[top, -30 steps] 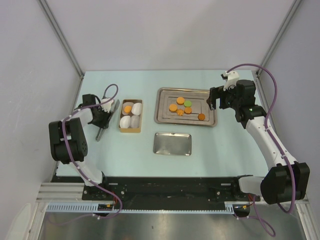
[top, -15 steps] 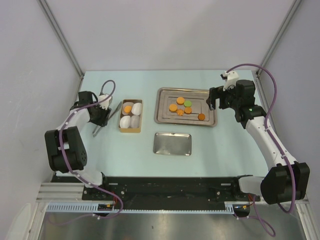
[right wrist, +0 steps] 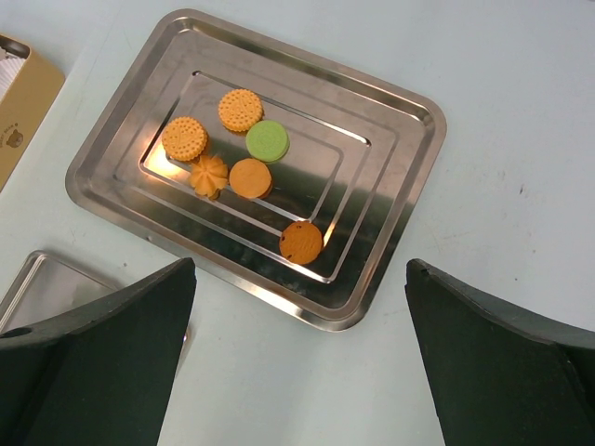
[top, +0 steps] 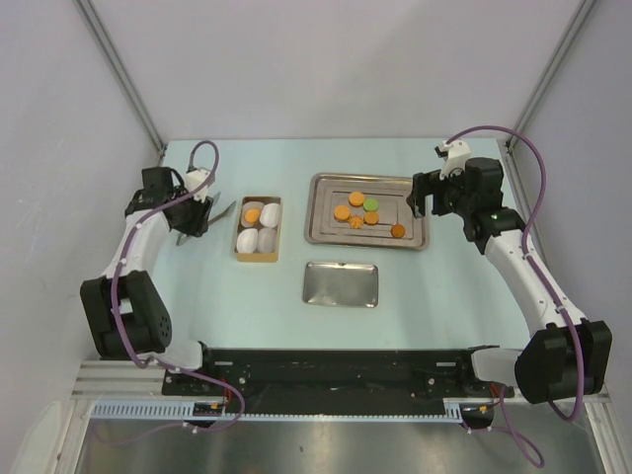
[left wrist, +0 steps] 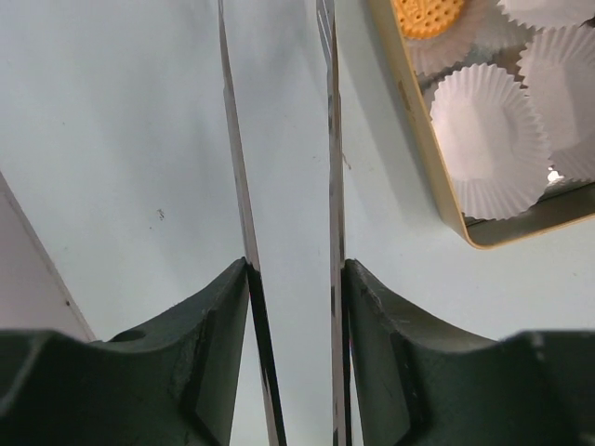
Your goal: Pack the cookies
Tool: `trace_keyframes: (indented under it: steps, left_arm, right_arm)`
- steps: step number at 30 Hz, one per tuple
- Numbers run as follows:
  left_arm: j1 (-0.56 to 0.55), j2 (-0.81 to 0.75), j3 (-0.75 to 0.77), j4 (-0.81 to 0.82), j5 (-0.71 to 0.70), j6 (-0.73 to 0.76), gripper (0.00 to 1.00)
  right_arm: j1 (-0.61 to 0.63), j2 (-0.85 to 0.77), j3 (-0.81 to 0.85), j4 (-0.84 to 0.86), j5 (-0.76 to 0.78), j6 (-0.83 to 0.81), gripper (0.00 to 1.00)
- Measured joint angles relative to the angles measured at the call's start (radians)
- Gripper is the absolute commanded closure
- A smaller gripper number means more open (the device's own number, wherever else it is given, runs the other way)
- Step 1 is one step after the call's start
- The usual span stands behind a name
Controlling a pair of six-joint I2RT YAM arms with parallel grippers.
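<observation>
Several cookies lie on the steel tray: orange discs, a flower-shaped one and a green one. One more orange cookie sits in a paper cup inside the cardboard box. My left gripper is left of the box, shut on a pair of metal tongs; their two thin blades run forward from between the fingers, just left of the box rim. My right gripper hangs open above the tray's right end with nothing between its fingers.
White paper cups fill the rest of the box. A smaller empty steel tray lies near of the cookie tray; its corner shows in the right wrist view. Walls close in the table on the left and right.
My left arm has swung back and to the left with the tongs, whose tips now point toward the box. The right arm has not moved.
</observation>
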Motion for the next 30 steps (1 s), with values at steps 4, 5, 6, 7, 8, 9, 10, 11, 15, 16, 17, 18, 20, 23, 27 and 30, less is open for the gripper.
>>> trace_keyframes:
  steps: [4, 5, 6, 7, 8, 9, 10, 11, 15, 16, 17, 18, 20, 23, 27, 30]
  left_arm:
    - [0.000, -0.029, 0.018, -0.026, 0.020, -0.015, 0.51]
    - [0.000, -0.037, 0.021, -0.031, 0.023, -0.017, 0.52]
    - [0.000, -0.048, 0.025, -0.035, 0.031, -0.022, 0.52]
    - [0.000, -0.056, 0.026, -0.036, 0.036, -0.026, 0.51]
    - [-0.002, -0.069, 0.026, -0.036, 0.042, -0.033, 0.52]
    - [-0.002, -0.082, 0.026, -0.037, 0.048, -0.039, 0.51]
    - [-0.003, -0.095, 0.026, -0.039, 0.056, -0.044, 0.51]
    - [-0.004, -0.110, 0.026, -0.039, 0.066, -0.053, 0.51]
    - [-0.016, -0.158, 0.026, -0.037, 0.113, -0.090, 0.50]
    - [-0.023, -0.168, 0.026, -0.036, 0.125, -0.098, 0.50]
    - [-0.032, -0.177, 0.026, -0.034, 0.140, -0.111, 0.50]
    - [-0.041, -0.180, 0.026, -0.033, 0.148, -0.118, 0.50]
    - [-0.077, -0.185, 0.026, -0.026, 0.164, -0.138, 0.50]
    - [-0.140, -0.185, 0.026, -0.015, 0.177, -0.164, 0.50]
    - [-0.224, -0.178, 0.026, 0.018, 0.195, -0.200, 0.50]
    - [-0.263, -0.155, 0.026, 0.044, 0.209, -0.225, 0.51]
  right_arm:
    - [0.001, 0.000, 0.000, 0.000, 0.002, 0.000, 0.00]
    - [0.001, 0.000, 0.000, 0.000, 0.002, 0.000, 0.00]
    - [0.001, 0.000, 0.000, 0.000, 0.002, 0.000, 0.00]
    - [0.001, 0.000, 0.000, 0.000, 0.002, 0.000, 0.00]
    - [0.001, 0.000, 0.000, 0.000, 0.002, 0.000, 0.00]
    - [0.001, 0.000, 0.000, 0.000, 0.002, 0.000, 0.00]
    - [0.002, 0.000, 0.000, 0.000, 0.002, 0.000, 0.00]
    - [0.002, 0.000, 0.000, 0.000, 0.002, 0.000, 0.00]
    - [0.002, 0.000, 0.000, 0.000, 0.002, 0.000, 0.00]
    - [0.002, 0.000, 0.000, 0.000, 0.002, 0.000, 0.00]
    - [0.002, 0.000, 0.000, 0.000, 0.003, 0.000, 0.00]
    - [0.003, 0.000, 0.000, 0.000, 0.003, 0.000, 0.00]
    - [0.003, 0.000, 0.000, 0.000, 0.005, 0.000, 0.00]
    - [0.003, 0.000, 0.000, 0.000, 0.009, 0.000, 0.00]
    - [0.003, 0.000, 0.000, 0.000, 0.010, 0.000, 0.00]
    - [0.003, 0.000, 0.000, 0.000, 0.011, 0.000, 0.00]
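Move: The left hand, holding the tongs, goes for the cookies on the big tray. The nearest round cookie lies about 37 cm to its right, 9 cm ahead and 12 cm below. The star cookie is some 5 cm farther right of that cookie and 3 cm nearer the base. The box of paper cups stands about 13 cm right of the hand and 4 cm ahead. From the right hand, that round cookie is about 17 cm left and 8 cm ahead, well below. Keeping its grip on the tongs' handles, the left hand carries them, empty, to the right towards the cookie tray. It climbs about 7 cm first, nearly straight up, then swings some 14 cm right over the box. On the way the wrist rolls left side down and turns clockwise, roughly 15 degrees each, while tipping up a little; the fingers' opening stays the same. ##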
